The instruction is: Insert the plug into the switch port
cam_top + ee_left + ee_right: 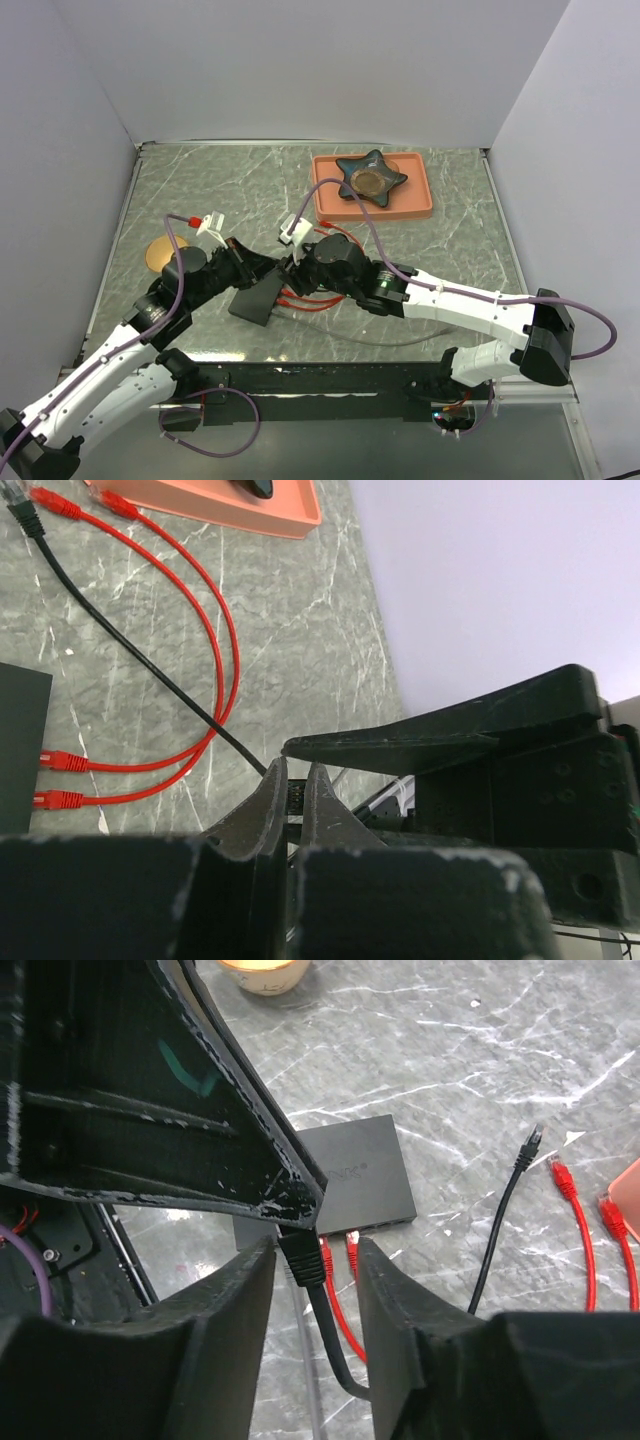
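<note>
The switch (360, 1170) is a flat black box lying on the marble table, also seen under both wrists in the top view (255, 300). Two red plugs (338, 1250) sit in its right edge. My left gripper (295, 780) is shut on the front end of the black plug (302, 1258), high above the table. My right gripper (315, 1248) stands open around that same plug, with a gap on each side. The plug's black cable (335, 1345) hangs down between the right fingers. Both grippers meet mid-table (288, 268).
An orange tray (325, 205) with a dark star-shaped dish (370, 178) stands at the back right. The black cable's other end (532, 1143) and two loose red cable ends (562, 1172) lie right of the switch. A round tan object (158, 252) sits at the left.
</note>
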`<state>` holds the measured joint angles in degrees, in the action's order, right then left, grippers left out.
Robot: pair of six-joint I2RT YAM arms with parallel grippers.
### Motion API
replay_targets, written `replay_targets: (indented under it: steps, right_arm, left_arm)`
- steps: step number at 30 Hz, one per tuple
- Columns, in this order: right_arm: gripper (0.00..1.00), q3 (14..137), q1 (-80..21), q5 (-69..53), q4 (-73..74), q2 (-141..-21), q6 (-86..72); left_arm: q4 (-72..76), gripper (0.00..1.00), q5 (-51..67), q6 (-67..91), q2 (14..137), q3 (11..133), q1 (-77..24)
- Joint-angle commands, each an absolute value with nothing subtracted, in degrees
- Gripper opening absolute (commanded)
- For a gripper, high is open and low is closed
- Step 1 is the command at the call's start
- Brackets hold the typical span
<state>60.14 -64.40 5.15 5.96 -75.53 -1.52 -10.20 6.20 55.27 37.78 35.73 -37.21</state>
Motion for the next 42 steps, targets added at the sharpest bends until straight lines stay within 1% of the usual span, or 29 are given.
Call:
replay_targets:
  steps: [1, 3, 5, 6, 9, 11, 12, 14, 15, 17, 25, 27, 28, 31, 34, 37, 38, 42]
  right_arm:
    - [0.47, 60.6, -64.7, 6.8, 2.7, -72.6, -1.5]
    - [0.46, 60.4, -64.7, 7.1, 2.5, -72.2, -1.5]
    - [0.42, 60.3, -64.9, 7.1, 2.5, -72.2, -1.3]
    - [0.34, 60.3, -64.9, 6.9, 2.6, -72.4, -1.2]
    - [0.19, 60.7, -64.8, 6.2, 3.2, -73.1, -1.0]
    - [0.19, 61.2, -64.9, 5.9, 3.5, -73.8, -0.9]
    - [0.23, 61.3, -64.9, 5.8, 3.9, -73.9, -0.8]
    - [0.27, 61.5, -65.0, 5.7, 4.0, -74.0, -0.7]
    - [0.32, 61.4, -65.0, 5.5, 4.0, -74.0, -0.7]
    - [0.34, 61.3, -65.0, 5.7, 3.6, -73.8, -0.8]
    - [0.32, 61.0, -65.2, 6.2, 3.0, -74.3, -1.0]
    - [0.33, 61.3, -65.2, 6.0, 3.2, -74.5, -1.1]
    - [0.36, 61.5, -65.2, 6.0, 3.2, -74.8, -1.1]
    - [0.36, 61.9, -65.2, 6.4, 3.3, -75.2, -1.2]
    - [0.32, 61.9, -65.2, 6.6, 3.2, -75.4, -1.4]
    - [0.21, 62.2, -65.1, 7.2, 3.3, -75.6, -1.7]
    - [0.15, 62.1, -65.2, 7.3, 3.3, -75.6, -1.9]
    - [0.07, 61.3, -65.3, 8.5, 2.5, -74.5, -2.2]
  left_arm:
    - [-8.7, 0.01, 7.6, 56.0, 38.5, 38.2, -37.4]
    - [-8.9, 0.01, 7.4, 56.1, 38.2, 38.2, -37.4]
    - [-9.0, 0.01, 7.1, 56.2, 37.8, 38.2, -37.4]
    - [-9.1, 0.01, 7.1, 56.2, 37.4, 38.2, -37.4]
    - [-9.4, 0.01, 6.9, 56.3, 36.8, 38.3, -37.4]
    - [-9.7, 0.01, 6.7, 56.3, 36.6, 38.4, -37.4]
    - [-9.8, 0.01, 6.5, 56.3, 36.4, 38.4, -37.4]
    - [-9.8, 0.01, 6.3, 56.2, 36.3, 38.4, -37.4]
    - [-9.8, 0.01, 6.2, 56.2, 36.3, 38.4, -37.4]
    - [-9.8, 0.01, 6.2, 56.3, 36.2, 38.4, -37.4]
    - [-9.9, 0.01, 6.7, 56.3, 36.0, 38.6, -37.4]
    - [-9.7, 0.01, 7.3, 56.3, 36.1, 38.6, -37.4]
    - [-9.6, 0.01, 7.5, 56.3, 36.1, 38.6, -37.4]
    - [-9.8, 0.01, 7.4, 56.3, 35.9, 38.6, -37.4]
    - [-10.1, 0.01, 7.3, 56.3, 35.7, 38.8, -37.4]
    - [-10.4, 0.01, 7.2, 56.1, 35.4, 38.7, -37.4]
    - [-10.5, 0.01, 7.0, 56.0, 35.5, 38.8, -37.4]
    - [-11.2, 0.04, 6.5, 55.5, 35.9, 38.9, -37.4]
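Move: The black plug, still pinched in the left fingertips and about 1 cm below that hand's point, stands roughly 1 cm back and 1 cm left of the right hand, level with it, between the open fingers. From the right hand, the switch lies some 18 cm below, about 6 cm left and 2 cm ahead; the red plugs in its ports are 2 cm ahead, 1 cm left, equally low. The cable's loose end is some 16 cm ahead and 3 cm right, on the table. The black plug's ribbed boot is pinched by the right fingers just under the left fingertips. That hand first rises about 1 cm and eases back, its fingers narrowing and reopening a little, then sinks most of the way again, drifting slightly left, and closes on the boot. The left hand stays put, keeping its grip, fingers shut. ##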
